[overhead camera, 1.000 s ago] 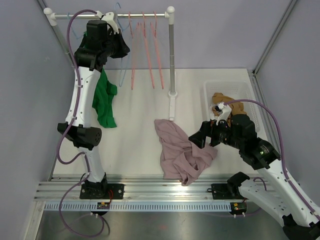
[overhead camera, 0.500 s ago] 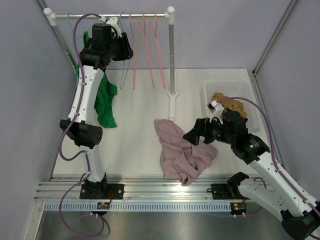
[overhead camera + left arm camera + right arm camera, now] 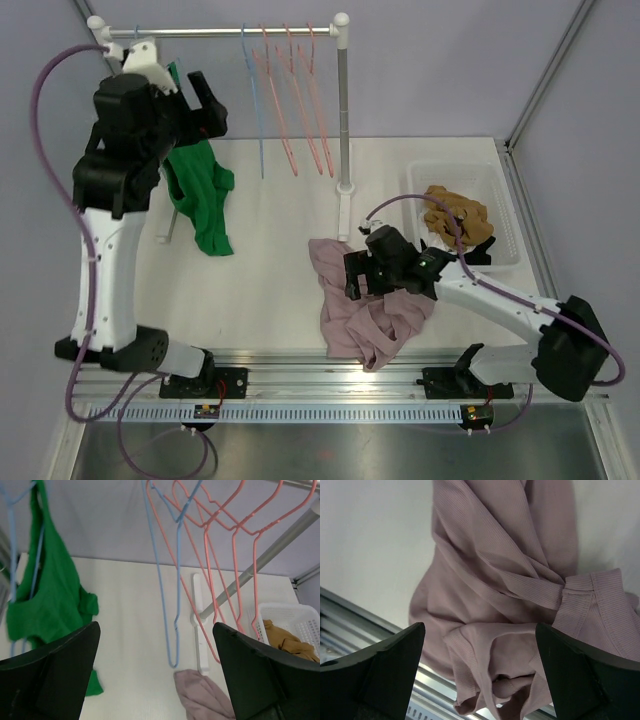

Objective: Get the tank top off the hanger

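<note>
A green tank top [image 3: 203, 195] [image 3: 47, 600] hangs by its straps on a blue hanger [image 3: 12, 555] at the left end of the rail [image 3: 220, 32]. A mauve ribbed top [image 3: 345, 325] [image 3: 505, 580] lies crumpled on the table, off any hanger. An empty blue hanger [image 3: 255, 100] [image 3: 160, 580] hangs on the rail. My left gripper [image 3: 203, 103] [image 3: 156, 630] is open and empty, high up, between the green top and the empty hanger. My right gripper [image 3: 362, 275] [image 3: 480, 627] is open just above the mauve top, holding nothing.
Several empty pink hangers [image 3: 300, 100] [image 3: 225, 545] hang right of the blue one. The rack's post [image 3: 343, 110] stands mid-table on a white foot. A white basket [image 3: 500, 185] [image 3: 295, 617] at the right holds a brown garment [image 3: 455, 212].
My left gripper opened, let go of the blue hanger on the rail and drew back to the left. My right arm swung left and down over the mauve top.
</note>
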{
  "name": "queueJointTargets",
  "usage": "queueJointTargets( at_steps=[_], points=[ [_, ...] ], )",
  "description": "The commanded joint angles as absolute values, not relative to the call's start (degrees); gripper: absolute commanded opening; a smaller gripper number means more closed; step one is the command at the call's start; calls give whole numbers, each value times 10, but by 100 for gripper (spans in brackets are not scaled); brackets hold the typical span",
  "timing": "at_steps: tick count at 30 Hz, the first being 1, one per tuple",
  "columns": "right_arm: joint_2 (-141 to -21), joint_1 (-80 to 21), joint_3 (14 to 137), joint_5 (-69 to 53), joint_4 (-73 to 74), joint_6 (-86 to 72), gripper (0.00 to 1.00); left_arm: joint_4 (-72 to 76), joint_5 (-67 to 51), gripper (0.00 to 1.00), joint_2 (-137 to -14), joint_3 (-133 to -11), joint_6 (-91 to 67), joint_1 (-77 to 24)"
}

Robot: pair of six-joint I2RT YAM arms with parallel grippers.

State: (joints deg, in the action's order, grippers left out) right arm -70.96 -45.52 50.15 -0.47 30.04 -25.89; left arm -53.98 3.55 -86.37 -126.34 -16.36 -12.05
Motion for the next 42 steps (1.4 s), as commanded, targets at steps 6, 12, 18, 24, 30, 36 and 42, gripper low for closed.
queueJointTargets(
  at_steps=[6, 12, 18, 24, 30, 36, 42],
  points=[
    [-849, -513, 539, 99, 330, -271, 100, -506, 131, 99, -591, -991, -195, -120],
    [-942, -547, 546, 120, 328, -286, 96, -507, 119, 99, -475, -852, -191, -120],
    [-984, -558, 556, 117, 305, -271, 32, -373, 79, 99, -361, -638, -153, -120],
    [-843, -557, 621, 183, 369, -248, 0, -343, 112, 99, -326, -594, -146, -118],
    [-767, -497, 734, 267, 474, -216, 0, -337, 104, 99, -326, -584, -149, -110],
    [-727, -370, 857, 287, 493, -157, 0, -329, 92, 99, -321, -577, -147, -89],
    [-766, -222, 988, 294, 483, -109, 0, -322, 60, 99, -318, -570, -148, -53]
  ],
)
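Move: The pink tank top lies spread on the table under the right hand, its middle roughly 10 cm below, 4 cm to the right and 2 cm back. From this hand the white basket is about 20 cm ahead and 27 cm to the right, and the rack's right foot some 18 cm straight ahead. For the left hand, up by the hangers, the pink tank top is about 19 cm back, 27 cm right and 47 cm down. The right fingers pinch the pink tank top: the open hand sinks about 10 cm onto the cloth and closes. It then lifts it steeply, some 30 cm, swinging forward and right towards the basket while turning clockwise and tipping its fingers upward. The left hand, empty and still open, backs away from the hangers and sinks, about 15 cm each. ##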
